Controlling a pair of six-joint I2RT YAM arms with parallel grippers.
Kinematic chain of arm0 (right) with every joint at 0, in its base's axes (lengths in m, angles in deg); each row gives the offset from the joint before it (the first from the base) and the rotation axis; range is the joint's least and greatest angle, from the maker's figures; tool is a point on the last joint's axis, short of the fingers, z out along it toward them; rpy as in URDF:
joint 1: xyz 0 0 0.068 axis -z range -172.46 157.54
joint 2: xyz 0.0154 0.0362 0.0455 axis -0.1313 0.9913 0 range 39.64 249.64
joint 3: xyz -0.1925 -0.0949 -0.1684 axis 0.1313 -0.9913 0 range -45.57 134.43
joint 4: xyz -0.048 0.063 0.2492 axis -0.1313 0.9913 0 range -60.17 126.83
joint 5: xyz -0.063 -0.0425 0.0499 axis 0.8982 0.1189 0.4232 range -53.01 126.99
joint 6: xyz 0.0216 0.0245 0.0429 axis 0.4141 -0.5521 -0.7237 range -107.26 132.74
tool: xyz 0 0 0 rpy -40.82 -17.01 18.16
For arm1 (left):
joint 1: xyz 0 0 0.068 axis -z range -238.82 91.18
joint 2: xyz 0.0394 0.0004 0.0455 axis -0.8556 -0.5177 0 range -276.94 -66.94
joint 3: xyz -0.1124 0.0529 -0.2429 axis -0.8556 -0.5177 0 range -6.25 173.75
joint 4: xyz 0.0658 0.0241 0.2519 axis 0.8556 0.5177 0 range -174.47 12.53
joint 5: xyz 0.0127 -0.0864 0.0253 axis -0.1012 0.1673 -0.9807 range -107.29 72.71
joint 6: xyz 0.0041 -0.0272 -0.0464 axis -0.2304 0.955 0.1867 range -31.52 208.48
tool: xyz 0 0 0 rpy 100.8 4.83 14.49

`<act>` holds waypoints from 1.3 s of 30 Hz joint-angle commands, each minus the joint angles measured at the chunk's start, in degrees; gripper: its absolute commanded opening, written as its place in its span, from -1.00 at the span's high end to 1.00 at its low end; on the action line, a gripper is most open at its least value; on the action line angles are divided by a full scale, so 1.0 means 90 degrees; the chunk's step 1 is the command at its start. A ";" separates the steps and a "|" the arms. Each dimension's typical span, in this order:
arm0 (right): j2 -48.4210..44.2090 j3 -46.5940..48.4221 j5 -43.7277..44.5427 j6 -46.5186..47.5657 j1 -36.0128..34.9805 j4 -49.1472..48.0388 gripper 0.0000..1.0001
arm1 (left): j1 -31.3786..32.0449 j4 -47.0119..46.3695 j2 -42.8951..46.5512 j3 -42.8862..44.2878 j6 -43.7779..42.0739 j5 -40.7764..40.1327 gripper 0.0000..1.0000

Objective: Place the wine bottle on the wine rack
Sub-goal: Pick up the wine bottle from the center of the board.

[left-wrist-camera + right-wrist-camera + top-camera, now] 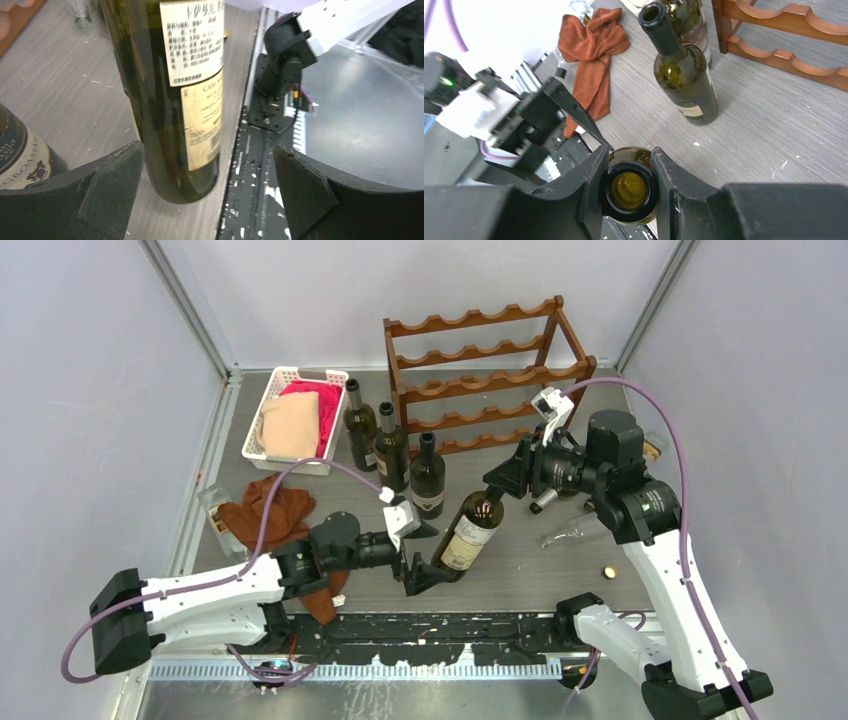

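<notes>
A dark green wine bottle (468, 532) with a cream label leans over the near middle of the table, neck up to the right. My right gripper (497, 480) is shut on its neck just below the open mouth (628, 191). My left gripper (420, 555) stands open around the bottle's base (170, 165), its fingers (115, 180) apart from the glass on both sides. The base is held well clear of the table. The wine rack (480, 380), dark reddish-brown with wavy rails, stands at the back with nothing on it, and its lower rails (794, 65) show in the right wrist view.
Three other dark bottles (390, 445) stand upright in front of the rack's left end. A white basket (262, 410) with cloths is at the back left, and a brown cloth (268, 512) lies nearer. A clear glass (575, 530) and a small cap (608, 571) lie at the right.
</notes>
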 commanded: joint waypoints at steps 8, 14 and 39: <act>-0.0423 -0.0066 -0.0931 -0.1453 0.0192 -0.1602 0.99 | 0.0376 -0.2125 -0.0500 -0.0636 -0.0767 -0.1614 -1.00; -0.0428 -0.0294 -0.1108 -0.1998 0.0252 -0.2068 0.99 | 0.0383 -0.2424 -0.0803 -0.0603 -0.0720 -0.1550 -0.99; -0.0477 -0.0404 -0.0929 -0.0236 0.0272 -0.0359 -0.73 | -0.0316 -0.0258 0.0023 -0.0323 -0.0504 0.0310 1.00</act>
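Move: The wine bottle hangs by its neck in the right gripper, its middle about 9 cm right of the open left gripper, 5 cm ahead and about level. From the left gripper, the nearest standing bottle is some 22 cm ahead and 1 cm left, a second one 30 cm ahead and 9 cm left, both about 8 cm lower. The left gripper itself sits roughly 12 cm left of the right one, 9 cm back and 11 cm below. Bring the left gripper down, forward and right, about 3 cm each way, and close it around the bottle's lower body, while the right gripper, still pinching the neck, rises 2 cm and rolls some 12 degrees to swing the bottom leftward. Then open the right fingers off the neck as the left gripper draws the bottle back left and down. ##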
